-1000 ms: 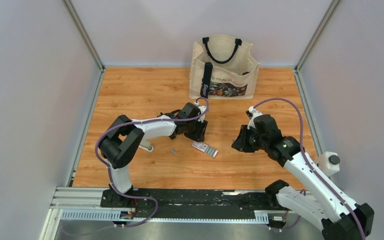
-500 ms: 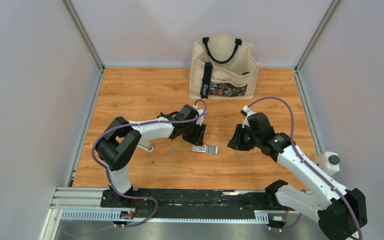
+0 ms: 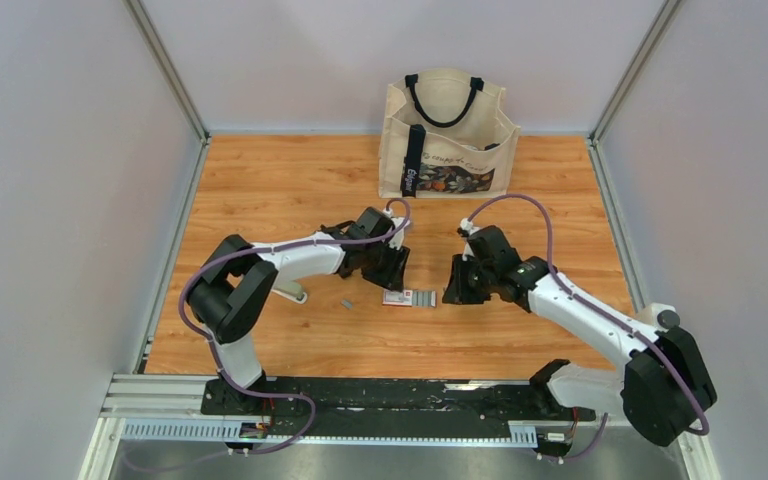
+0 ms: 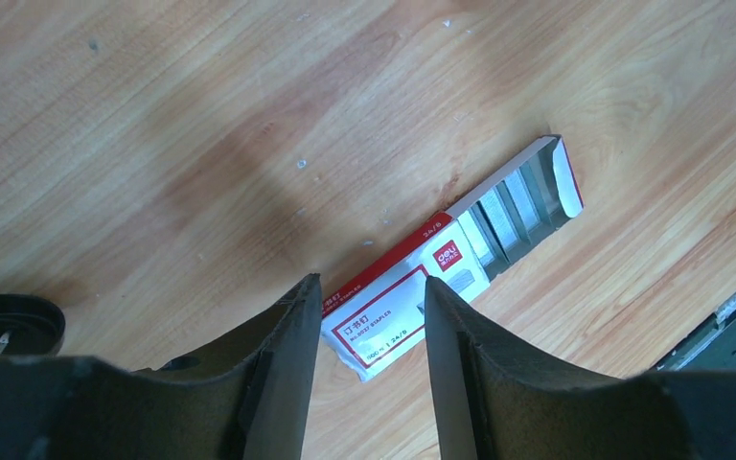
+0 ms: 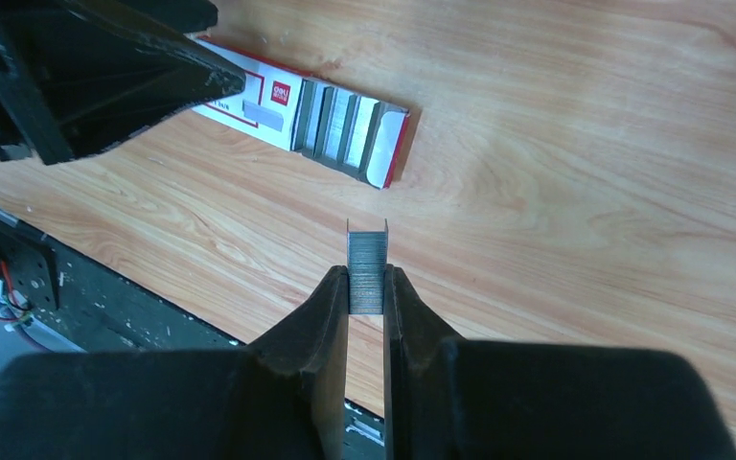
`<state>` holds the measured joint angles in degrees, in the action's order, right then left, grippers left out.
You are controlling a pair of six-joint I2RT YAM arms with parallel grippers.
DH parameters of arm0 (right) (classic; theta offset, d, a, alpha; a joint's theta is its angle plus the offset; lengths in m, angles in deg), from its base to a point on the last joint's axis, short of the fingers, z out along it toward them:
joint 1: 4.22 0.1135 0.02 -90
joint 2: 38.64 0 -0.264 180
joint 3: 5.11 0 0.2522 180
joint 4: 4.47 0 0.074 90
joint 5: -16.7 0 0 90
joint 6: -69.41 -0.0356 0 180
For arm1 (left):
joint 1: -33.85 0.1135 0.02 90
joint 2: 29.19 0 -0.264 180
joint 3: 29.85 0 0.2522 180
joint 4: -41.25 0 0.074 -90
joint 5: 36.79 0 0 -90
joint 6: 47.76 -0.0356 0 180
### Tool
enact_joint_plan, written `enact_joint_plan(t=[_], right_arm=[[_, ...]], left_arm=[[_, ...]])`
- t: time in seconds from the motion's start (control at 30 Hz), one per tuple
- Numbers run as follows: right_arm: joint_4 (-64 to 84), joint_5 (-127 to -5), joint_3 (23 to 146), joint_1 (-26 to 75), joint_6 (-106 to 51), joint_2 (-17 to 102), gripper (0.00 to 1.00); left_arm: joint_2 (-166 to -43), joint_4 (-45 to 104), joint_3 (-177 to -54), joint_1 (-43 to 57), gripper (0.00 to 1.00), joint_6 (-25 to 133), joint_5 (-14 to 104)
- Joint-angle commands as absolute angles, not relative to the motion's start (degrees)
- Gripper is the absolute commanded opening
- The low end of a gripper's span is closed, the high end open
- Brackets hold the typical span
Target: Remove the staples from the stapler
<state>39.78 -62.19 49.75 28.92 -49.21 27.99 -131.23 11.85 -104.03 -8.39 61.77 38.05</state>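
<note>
My right gripper (image 5: 366, 278) is shut on the staples (image 5: 366, 251), a short silvery-grey strip standing up between its fingertips above the wooden floor. In the top view the right gripper (image 3: 453, 291) hangs just right of the open red-and-white staple box (image 3: 410, 298). The box (image 5: 307, 110) lies flat with its grey strips showing at the open end. My left gripper (image 4: 369, 284) is open and straddles the closed end of the box (image 4: 412, 307), low over it. A pale stapler (image 3: 295, 293) lies beside the left arm's elbow, partly hidden.
A small grey piece (image 3: 346, 301) lies on the floor left of the box. A canvas tote bag (image 3: 447, 135) stands at the back wall. Grey walls close in the wooden floor on three sides. The black rail (image 3: 380, 395) runs along the near edge.
My right arm has moved left, bringing the held staples close to the box. The box has turned from tilted to nearly level under the left gripper.
</note>
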Motion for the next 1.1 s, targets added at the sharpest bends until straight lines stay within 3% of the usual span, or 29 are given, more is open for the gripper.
enact_joint_plan(t=[0.0,0.17,0.3,0.37,0.6,0.8,1.07], right_arm=[[36.10,-64.24,52.94,32.07,-48.72,31.14,0.06],[36.36,-68.89,55.93,36.73,-49.94,37.46,0.06],[38.03,-76.34,59.36,40.42,-53.36,42.11,0.06],[39.00,-79.01,61.47,41.83,-55.99,44.41,0.05],[40.41,-83.58,67.18,44.38,-60.49,51.88,0.05],[42.08,-84.11,70.44,44.47,-61.20,55.76,0.06],[42.52,-83.93,70.35,45.26,-61.81,56.90,0.09]], left_arm=[[-127.98,11.05,-106.79,-7.38,0.53,60.26,37.57],[-124.47,10.27,-108.82,-5.01,0.59,56.84,37.74],[-121.74,6.84,-111.19,-0.79,0.76,52.62,34.86],[-120.07,4.47,-111.90,3.16,0.79,50.95,32.92],[-115.24,-3.88,-112.87,12.40,0.80,45.59,22.19],[-108.91,-2.31,-108.30,14.42,0.81,42.68,23.15],[-109.17,-3.28,-109.18,15.21,0.80,43.21,21.66]])
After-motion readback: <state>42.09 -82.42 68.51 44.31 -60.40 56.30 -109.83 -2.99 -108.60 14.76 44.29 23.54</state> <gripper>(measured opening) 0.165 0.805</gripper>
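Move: The right hand, pinching a small block of staples, has the staple box's open tray about 6 cm to its left, 4 cm ahead and 7 cm below; the printed box sleeve adjoins that tray, some 5 cm farther left. The tray is about 5 cm right, 2 cm back and 2 cm below the left hand. From that left hand, the black stapler lies 10 cm left and 8 cm ahead, a loose staple strip 10 cm left and 3 cm back. The right hand keeps its pinch on the staples and carries them about 6 cm left, sinking some 4 cm and then also reaching forward, while tilting nearer to straight down by some 15 degrees, to bring them just above the tray beside the sleeve. The left hand clears out from over the sleeve, rising and swinging left and forward, then easing back a little as it ends high near the stapler, its half-open fingers spreading wider. ##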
